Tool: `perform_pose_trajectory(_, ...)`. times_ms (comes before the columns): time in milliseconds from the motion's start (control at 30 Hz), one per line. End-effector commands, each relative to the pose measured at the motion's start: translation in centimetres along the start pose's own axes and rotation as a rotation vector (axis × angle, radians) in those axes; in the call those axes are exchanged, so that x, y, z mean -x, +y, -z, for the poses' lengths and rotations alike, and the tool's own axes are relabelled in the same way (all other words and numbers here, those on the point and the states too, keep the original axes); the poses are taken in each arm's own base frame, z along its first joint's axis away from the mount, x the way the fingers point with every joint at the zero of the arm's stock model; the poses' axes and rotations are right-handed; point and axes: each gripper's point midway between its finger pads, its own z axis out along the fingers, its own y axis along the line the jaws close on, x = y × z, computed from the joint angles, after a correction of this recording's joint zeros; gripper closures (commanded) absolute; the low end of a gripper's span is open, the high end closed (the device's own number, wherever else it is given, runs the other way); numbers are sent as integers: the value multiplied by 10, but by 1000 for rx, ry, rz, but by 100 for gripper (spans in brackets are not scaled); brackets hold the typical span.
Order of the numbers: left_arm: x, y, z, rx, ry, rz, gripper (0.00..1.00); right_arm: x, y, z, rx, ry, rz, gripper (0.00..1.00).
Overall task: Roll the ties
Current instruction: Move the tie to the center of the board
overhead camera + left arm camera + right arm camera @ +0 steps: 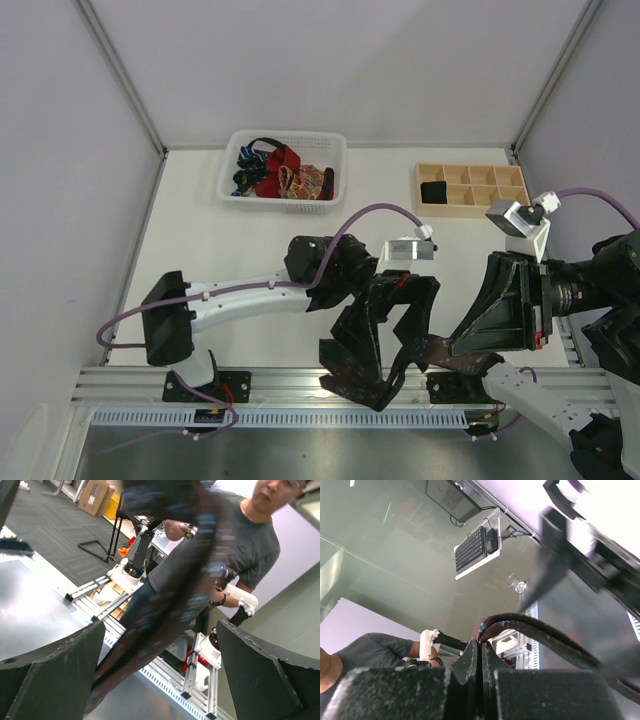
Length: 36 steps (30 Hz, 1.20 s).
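Observation:
A dark brown-black tie (436, 351) hangs in the air near the table's front edge, between my two grippers. My right gripper (458, 350) is shut on it; in the right wrist view the tie (540, 630) folds over the closed fingertips (481, 642) and arcs off to the right. My left gripper (385, 355) stands wide open around the same tie. In the left wrist view the tie (165, 595) runs as a blurred diagonal band between the fingers (55, 675), close to the left one. More ties (283, 172), red, blue and patterned, lie heaped in the basket.
The white mesh basket (232, 196) sits at the back centre-left. A pale wooden tray (470, 172) with square compartments is at the back right, with a dark roll (434, 190) in its front-left compartment. An aluminium rail (280, 385) runs along the front edge.

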Motion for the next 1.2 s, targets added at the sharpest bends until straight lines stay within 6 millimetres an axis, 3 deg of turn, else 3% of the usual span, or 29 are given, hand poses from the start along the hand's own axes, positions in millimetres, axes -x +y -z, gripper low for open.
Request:
perform_pose_trajectory(0, 0, -57, -7, -119, 2, -368, 0, -1, 10, 3, 4, -6, 56, 100)
perform_pose_trajectory(100, -8, -58, -14, -143, 20, -350, 0, 2, 9, 3, -12, -20, 75, 100)
perform_pose_trajectory(267, -25, -46, -11, -117, 21, -261, 14, -1, 9, 6, -55, -39, 87, 100)
perform_pose_trajectory(467, -39, -30, -6, -21, 32, -214, 41, -3, 1, 10, -125, -81, 87, 100)
perform_pose_trajectory(533, -40, -26, -4, -1, 31, -238, 54, -3, -3, 11, -147, -93, 76, 100)
perform_pose_trajectory(600, -42, -23, -3, 24, 41, -224, 66, -2, -10, 12, -184, -106, 62, 100)
perform_pose_trajectory(667, -45, -15, 2, 66, 49, -168, 70, 2, -22, 13, -239, -124, 47, 100)
perform_pose_trajectory(733, -43, -11, 12, 118, 36, -215, 86, 7, -39, 14, -309, -145, 39, 100)
perform_pose_trajectory(767, -50, 4, 21, 199, 36, -82, 99, 11, -47, 15, -350, -161, 36, 100)
perform_pose_trajectory(800, -36, 17, 36, 305, 3, -182, 100, 9, -59, 16, -391, -149, 18, 100)
perform_pose_trajectory(833, -38, 27, 48, 380, 1, -153, 99, 14, -73, 18, -452, -171, 10, 100)
perform_pose_trajectory(867, -56, 39, 65, 478, 16, -6, 100, 19, -90, 18, -511, -171, -15, 100)
perform_pose_trajectory(900, -45, 52, 95, 619, -29, -54, 99, 20, -102, 18, -546, -157, -10, 100)
perform_pose_trajectory(933, -47, 60, 115, 710, -47, -21, 99, 23, -117, 17, -585, -152, -21, 100)
perform_pose_trajectory(967, -62, 64, 137, 804, -45, 74, 100, 31, -133, 15, -632, -149, -35, 100)
perform_pose_trajectory(1000, -58, 67, 170, 912, -104, 108, 100, 38, -140, 14, -647, -162, -17, 100)
perform_pose_trajectory(1033, -56, 68, 192, 1033, -132, 102, 99, 44, -151, 11, -663, -162, -12, 100)
perform_pose_trajectory(1067, -71, 64, 208, 1120, -123, 180, 99, 50, -155, 7, -661, -168, -6, 100)
perform_pose_trajectory(1100, -68, 59, 234, 1221, -165, 186, 100, 65, -161, -3, -637, -183, 12, 100)
perform_pose_trajectory(1167, -70, 42, 254, 1329, -198, 185, 100, 76, -162, -20, -559, -168, -5, 100)
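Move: The left hand's jaws are open around the tie; the stretch they will shut on lies about 3 cm back, 2 cm to the left and 3 cm below. The centre of the board, where both hands take the tie, is some 40 cm ahead, 7 cm left and 42 cm below, with the white basket about 61 cm ahead, 21 cm left and 39 cm below. For the right hand, already pinching the tie, that centre is roughly 39 cm ahead, 13 cm left and 50 cm down. The left hand eases a few centimetres back, left and down and shuts its fingers on the tie, while the right keeps its pinch and stays nearly in place. Then both swing forward and down towards the centre of the board, speeding up: the left about 20 cm forward and 10 cm down, turning some 50 degrees counter-clockwise, the right about 13 cm forward and 10 cm down, turning clockwise with its left side dipping. ##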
